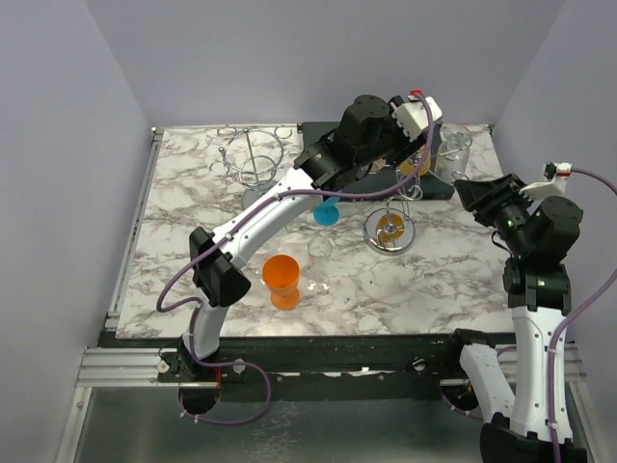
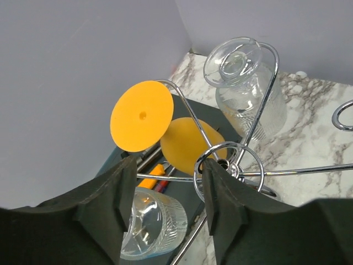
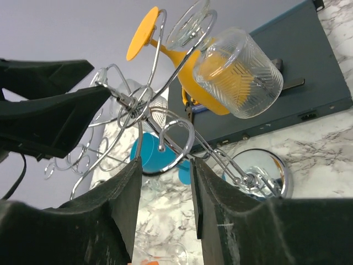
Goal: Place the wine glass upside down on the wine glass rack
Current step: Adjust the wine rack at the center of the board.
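Observation:
An orange wine glass (image 2: pixel 142 116) hangs upside down in an arm of the chrome wine glass rack (image 2: pixel 226 163), foot up and bowl down. In the overhead view this glass (image 1: pixel 413 166) sits just under my left gripper (image 1: pixel 421 145). My left gripper (image 2: pixel 171 171) is open, close beside the bowl with nothing between its fingers. My right gripper (image 3: pixel 165 171) is also open, its tips just below a ring of the rack (image 3: pixel 191 138), holding nothing. From the right wrist the orange glass (image 3: pixel 142 34) shows behind a clear one.
Clear ribbed glasses (image 2: pixel 242 83) (image 2: pixel 149 223) hang on the same rack, and a blue glass (image 1: pixel 326 212) stands beside it. An orange glass (image 1: pixel 282 280) and a clear wine glass (image 1: pixel 318 265) are on the marble table. A second rack (image 1: pixel 253 159) stands back left, a dark case (image 1: pixel 323 130) behind.

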Robot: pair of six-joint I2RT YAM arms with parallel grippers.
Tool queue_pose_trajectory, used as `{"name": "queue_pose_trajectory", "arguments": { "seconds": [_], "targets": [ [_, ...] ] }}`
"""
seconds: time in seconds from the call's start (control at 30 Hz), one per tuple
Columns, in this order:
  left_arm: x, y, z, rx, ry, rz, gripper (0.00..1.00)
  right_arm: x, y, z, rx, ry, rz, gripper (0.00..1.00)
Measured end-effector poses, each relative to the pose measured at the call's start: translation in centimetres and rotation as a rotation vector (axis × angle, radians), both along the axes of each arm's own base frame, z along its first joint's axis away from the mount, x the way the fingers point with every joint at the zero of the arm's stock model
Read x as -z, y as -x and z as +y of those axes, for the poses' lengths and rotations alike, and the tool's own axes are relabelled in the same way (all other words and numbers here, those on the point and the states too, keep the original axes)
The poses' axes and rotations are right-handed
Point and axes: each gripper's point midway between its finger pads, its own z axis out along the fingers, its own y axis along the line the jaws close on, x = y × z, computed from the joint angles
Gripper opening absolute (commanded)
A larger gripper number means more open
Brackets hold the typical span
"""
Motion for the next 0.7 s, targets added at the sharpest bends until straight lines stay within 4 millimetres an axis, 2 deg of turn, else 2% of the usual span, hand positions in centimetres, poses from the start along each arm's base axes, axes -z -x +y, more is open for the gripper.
{"name": "queue_pose_trajectory", "arguments": {
  "seconds": [0.2,0.33,0.57,0.7],
  "targets": [
    [-1.0,-1.7,2.2,-0.081,0.015,-0.026,0.81,-1.9,0.9,0.0,-0.01,0.078,-0.011,0.63],
    [-3.1,-2.2,4.5,-0.131,0.041,-0.052,0.85,-3.4,1.4,0.0,-0.012,0.112,-0.036,0.64],
    [-6.3,-1.1,5.9,-0.135,0.105,-0.068,0.9,-3.6,1.7,-0.1,-0.015,0.131,-0.019,0.68],
    [-6.2,-0.1,5.7,-0.107,0.125,-0.018,0.99,-4.3,1.8,0.0,-0.019,0.135,-0.01,0.8]
  ]
}}
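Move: The wine rack's top hub is about 3 cm back, 2 cm right and 4 cm below the left hand. From that hand, the hanging yellow glass is some 4 cm ahead, 3 cm right and 3 cm lower; one clear glass sits about 2 cm back, 5 cm left and 9 cm below. From the right hand, the hub is roughly 7 cm ahead, 10 cm left and 2 cm higher, and another clear glass is about 9 cm ahead, 3 cm left and 2 cm higher. The left hand, already half open beside the hub, spreads its fingers nearly full wide and draws off the rack top, first left with a touch forward, then mostly upward, ending about 6 cm left and 6 cm up. Meanwhile the right hand opens further and backs off the rack's near side, rising some 4 cm and drawing back about 2 cm while its left side rolls down slightly. ##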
